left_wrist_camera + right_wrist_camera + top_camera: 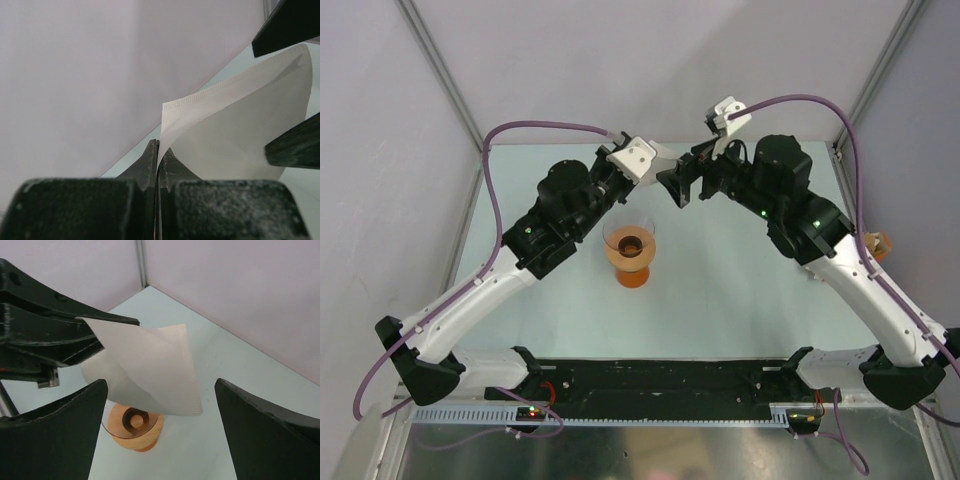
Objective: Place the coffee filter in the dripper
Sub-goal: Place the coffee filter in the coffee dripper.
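Observation:
The coffee filter [240,135], a thin white paper cone, hangs in the air with my left gripper [159,147] shut on its unseamed edge. In the right wrist view the filter [150,365] floats just above the dripper [135,422], a clear funnel on an orange base, and covers part of its rim. My right gripper [160,385] stands wide open, one finger on each side of the filter's free end and not touching it. From above, the dripper [630,248] stands upright at mid-table, a little nearer than both grippers.
Pale walls [620,60] close in the table at the back and sides, with a metal post [141,262] at each back corner. The arms' black base rail [650,385] runs along the near edge. A small tan object [880,243] lies at the right edge.

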You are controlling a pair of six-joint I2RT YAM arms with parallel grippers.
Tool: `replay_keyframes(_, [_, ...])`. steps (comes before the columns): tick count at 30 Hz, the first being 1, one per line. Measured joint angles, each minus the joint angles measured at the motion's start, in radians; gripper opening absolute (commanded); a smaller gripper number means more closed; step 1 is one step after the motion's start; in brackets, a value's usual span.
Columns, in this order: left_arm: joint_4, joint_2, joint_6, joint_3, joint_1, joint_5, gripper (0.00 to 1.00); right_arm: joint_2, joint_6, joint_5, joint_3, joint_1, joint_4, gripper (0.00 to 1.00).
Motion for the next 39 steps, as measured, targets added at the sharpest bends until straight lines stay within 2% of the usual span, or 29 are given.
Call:
replay_keyframes(8, [0.001, 0.0, -0.008, 0.0, -0.003, 0.0, 0.0, 0.052, -0.051, 0.132, 0.0, 0.047, 0.001, 0.77])
replay_keyframes(16, [0.001, 0.007, -0.018, 0.0, -0.021, 0.0, 0.0, 0.058, -0.09, 0.194, 0.002, 0.084, 0.032, 0.59])
replay_keyframes(17, [0.001, 0.007, -0.024, 0.0, -0.021, 0.0, 0.0, 0.06, -0.093, 0.199, 0.004, 0.085, 0.032, 0.59])
replay_keyframes(22, [0.001, 0.007, -0.053, 0.0, -0.021, -0.001, 0.0, 0.068, -0.091, 0.241, 0.009, 0.087, 0.031, 0.77])
replay_keyframes(25, [0.002, 0.007, -0.064, 0.0, -0.021, -0.001, 0.0, 0.068, -0.088, 0.266, 0.011, 0.086, 0.029, 0.77])
replay_keyframes(30, [0.013, 0.007, -0.071, 0.0, -0.021, 0.0, 0.0, 0.073, -0.049, 0.251, 0.018, 0.069, 0.013, 0.64])
replay_keyframes(35, [0.032, 0.007, -0.072, 0.0, -0.022, 0.0, 0.0, 0.074, 0.006, 0.191, 0.019, 0.05, -0.002, 0.46])
replay_keyframes(39, [0.04, 0.007, -0.083, 0.0, -0.022, 0.0, 0.0, 0.074, 0.031, 0.16, 0.019, 0.051, -0.008, 0.36])
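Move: From the right hand, open beside the filter's free side, the filter's middle is about 3 cm ahead, 3 cm to the left and 3 cm lower. The dripper on its carafe stands roughly 9 cm to that hand's left, 2 cm back and some 30 cm below. The left hand already pinches the filter, whose middle is about 5 cm to its right, level fore and aft and 1 cm lower; the dripper is about 5 cm back, 1 cm left and 28 cm below it. Forward and down by about 3 cm in all, the right hand edges in over the filter's free side, swinging some 10 degrees clockwise and then partly back. Its fingers narrow, reopen a little, then close to under half their opening, one on each side of the paper. The left hand keeps its pinch and drifts about 1 cm right with a slight roll. ##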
